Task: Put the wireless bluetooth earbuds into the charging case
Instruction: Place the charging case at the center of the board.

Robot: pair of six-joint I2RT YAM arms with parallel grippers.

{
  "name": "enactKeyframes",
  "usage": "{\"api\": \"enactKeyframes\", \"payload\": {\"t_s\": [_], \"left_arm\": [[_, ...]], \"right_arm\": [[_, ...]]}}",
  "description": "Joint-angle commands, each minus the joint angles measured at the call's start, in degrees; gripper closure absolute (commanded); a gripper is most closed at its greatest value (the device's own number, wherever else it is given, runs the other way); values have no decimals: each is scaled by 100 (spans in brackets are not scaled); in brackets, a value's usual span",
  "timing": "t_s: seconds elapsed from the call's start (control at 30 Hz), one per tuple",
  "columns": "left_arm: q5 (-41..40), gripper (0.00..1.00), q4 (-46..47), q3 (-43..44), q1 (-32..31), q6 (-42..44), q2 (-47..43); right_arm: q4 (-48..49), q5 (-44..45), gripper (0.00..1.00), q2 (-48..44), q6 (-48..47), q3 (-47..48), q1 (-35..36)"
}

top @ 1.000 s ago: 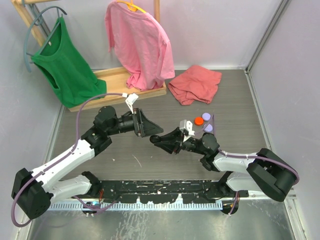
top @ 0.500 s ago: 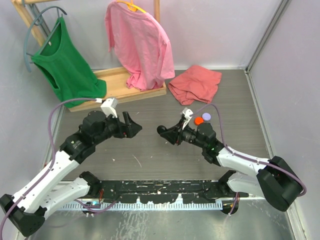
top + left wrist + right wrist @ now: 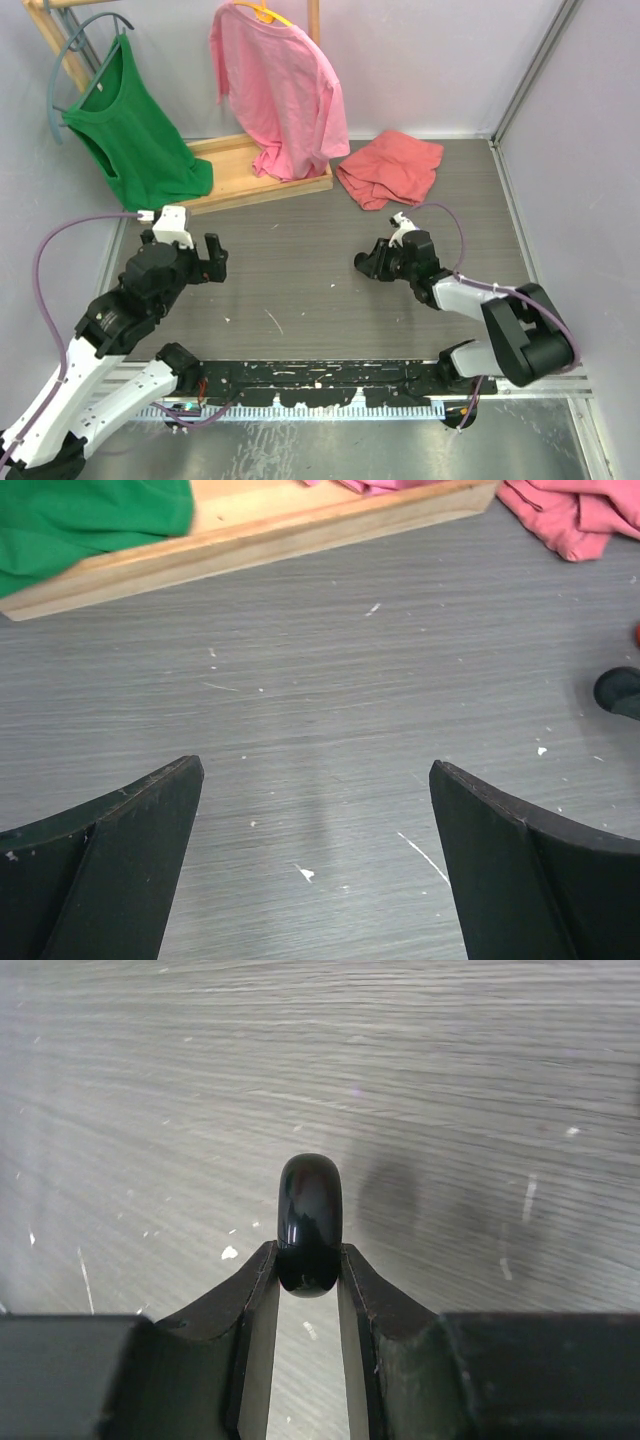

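My right gripper is shut on a glossy black rounded charging case, held edge-on just above the grey table. From above, that gripper sits right of centre, pointing left. The same black case shows at the right edge of the left wrist view. My left gripper is wide open with only bare table between its fingers; in the top view it hovers at the left. The earbuds are out of view.
A wooden rack base with a green shirt and a pink shirt stands at the back left. A crumpled pink cloth lies at the back right. A sliver of red shows at the left wrist view's edge.
My left arm has pulled back to the left and its jaws have opened wide. My right arm has drawn back to the right, still gripping the black case, and now covers the orange and lavender discs.
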Motion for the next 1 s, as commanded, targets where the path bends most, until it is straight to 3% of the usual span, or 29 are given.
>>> {"api": "enactKeyframes", "payload": {"t_s": [0.0, 0.2, 0.4, 0.73, 0.97], "left_arm": [[-591, 2, 143, -72, 36, 440, -210], [-705, 2, 49, -194, 142, 456, -320], [-297, 2, 101, -215, 477, 445, -344], [370, 2, 252, -299, 1014, 362, -524], [537, 2, 135, -138, 1014, 183, -690]], "right_arm": [[172, 63, 98, 526, 417, 395, -269], [81, 270, 81, 1046, 577, 548, -634], [-469, 783, 59, 638, 532, 473, -702], [-1036, 1299, 53, -247, 568, 57, -745], [-2018, 1580, 35, -1419, 318, 272, -746]]}}
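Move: The right hand holds the black charging case; its resting spot on the board is about 5 cm ahead, 2 cm to the right and 4 cm below. The red case lies some 9 cm ahead and 7 cm right, the near lavender case 5 cm ahead and 11 cm right, the far one 11 cm ahead and 10 cm right. From the left hand the spot is roughly 11 cm ahead, 36 cm right and 24 cm below. Right hand lowers the charging case some 5 cm forward-right onto the board, opens, withdraws right and back; left drifts left. ##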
